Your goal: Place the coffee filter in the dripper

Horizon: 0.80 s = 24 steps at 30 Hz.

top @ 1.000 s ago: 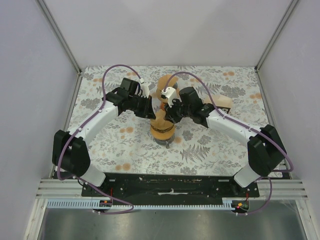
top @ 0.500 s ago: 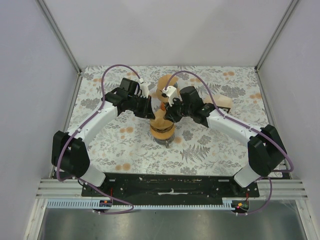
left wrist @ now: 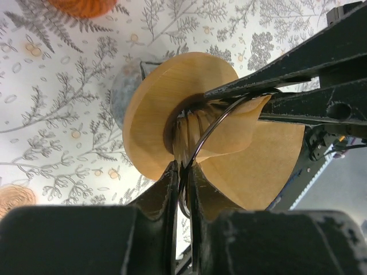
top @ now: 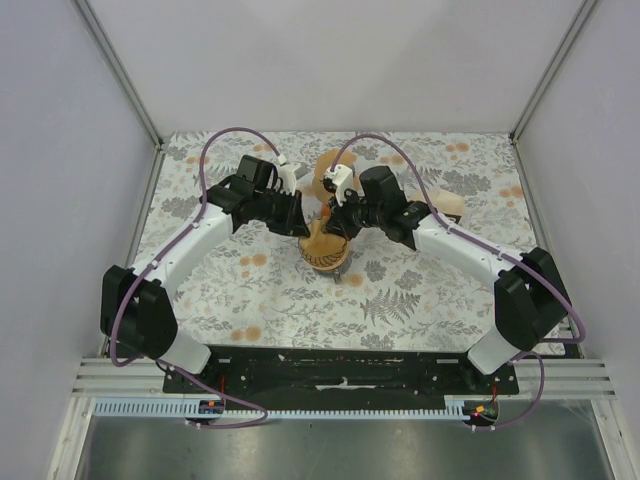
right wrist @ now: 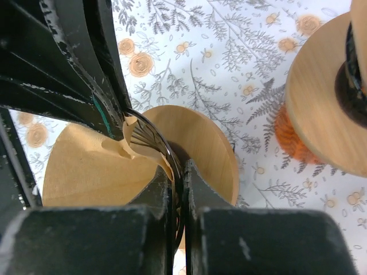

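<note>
The dripper [top: 326, 252] has a round wooden collar [left wrist: 166, 97] and a black wire rim. It stands at the table's middle, seen sideways in both wrist views. The brown paper coffee filter [left wrist: 252, 154] sits crumpled inside the rim, and its wall [right wrist: 86, 166] fills the lower left of the right wrist view. My left gripper [left wrist: 183, 169] is shut on the wire rim from the left. My right gripper [right wrist: 179, 169] is shut on the opposite part of the rim, with the filter's edge beside its inner finger. In the top view, both grippers [top: 308, 226] [top: 342, 224] meet over the dripper.
A second wooden disc [right wrist: 324, 103] with an orange object [right wrist: 292, 140] under it lies just beyond the dripper, also visible in the top view [top: 326, 176]. A tan object [top: 447, 206] lies behind my right arm. White walls enclose the floral tablecloth [top: 420, 290].
My right gripper has closed onto the dripper's rim. The dripper and both grippers have shifted slightly away from the arm bases.
</note>
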### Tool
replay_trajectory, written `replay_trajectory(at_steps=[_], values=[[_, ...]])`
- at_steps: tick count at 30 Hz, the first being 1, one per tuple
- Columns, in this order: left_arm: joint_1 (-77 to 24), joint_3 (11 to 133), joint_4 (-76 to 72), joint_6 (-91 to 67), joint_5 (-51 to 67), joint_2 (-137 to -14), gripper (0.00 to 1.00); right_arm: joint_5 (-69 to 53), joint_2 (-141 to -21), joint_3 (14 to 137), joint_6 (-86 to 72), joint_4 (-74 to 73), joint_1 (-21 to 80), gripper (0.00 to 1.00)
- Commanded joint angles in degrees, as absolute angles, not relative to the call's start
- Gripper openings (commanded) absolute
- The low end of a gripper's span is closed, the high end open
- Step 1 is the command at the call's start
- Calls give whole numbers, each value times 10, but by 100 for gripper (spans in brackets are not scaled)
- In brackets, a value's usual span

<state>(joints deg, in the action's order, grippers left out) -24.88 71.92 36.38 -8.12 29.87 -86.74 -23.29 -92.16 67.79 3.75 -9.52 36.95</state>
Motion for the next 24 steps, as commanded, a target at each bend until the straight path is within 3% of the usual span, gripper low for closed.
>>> replay_trajectory(at_steps=[1, 2, 4, 7, 11, 18, 24], values=[[-252, 721, 351, -62, 300, -857, 14, -209, -933, 674, 81, -99, 371, 0], [-252, 721, 351, -62, 299, -858, 14, -209, -932, 672, 81, -100, 371, 7], [-252, 722, 351, -62, 298, -858, 14, -206, -927, 668, 81, -102, 368, 32], [-252, 722, 352, -61, 296, -858, 14, -206, -915, 660, 80, -102, 361, 49], [-252, 726, 351, -62, 298, -859, 19, -217, -897, 657, 77, -104, 348, 58], [-251, 739, 357, -58, 293, -860, 46, -233, -863, 658, 76, -105, 337, 68], [-251, 751, 362, -55, 288, -859, 58, -249, -850, 678, 81, -123, 336, 72]])
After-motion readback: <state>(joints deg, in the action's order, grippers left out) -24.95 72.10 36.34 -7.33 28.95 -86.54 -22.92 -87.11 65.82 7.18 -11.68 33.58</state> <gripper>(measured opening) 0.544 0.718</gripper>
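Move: The wire dripper sits on its wooden ring over the glass carafe, some 4 cm back, 4 cm right and 5 cm below the left hand; from the right hand it lies about 4 cm back, 2 cm left and 5 cm below. The carafe is directly under the dripper, about 12 cm below both hands. The orange dripper stands roughly 11 cm ahead and 6 cm right of the left hand, and 8 cm below it. The filter edge and dripper rim, still pinched by both hands, are let go. The right fingers open first and wide, that hand dipping almost 2 cm while going right, then rising about 3 cm and ending some 3 cm to the right, away from the dripper. The left hand stays at the rim and then opens its fingers to about half. ##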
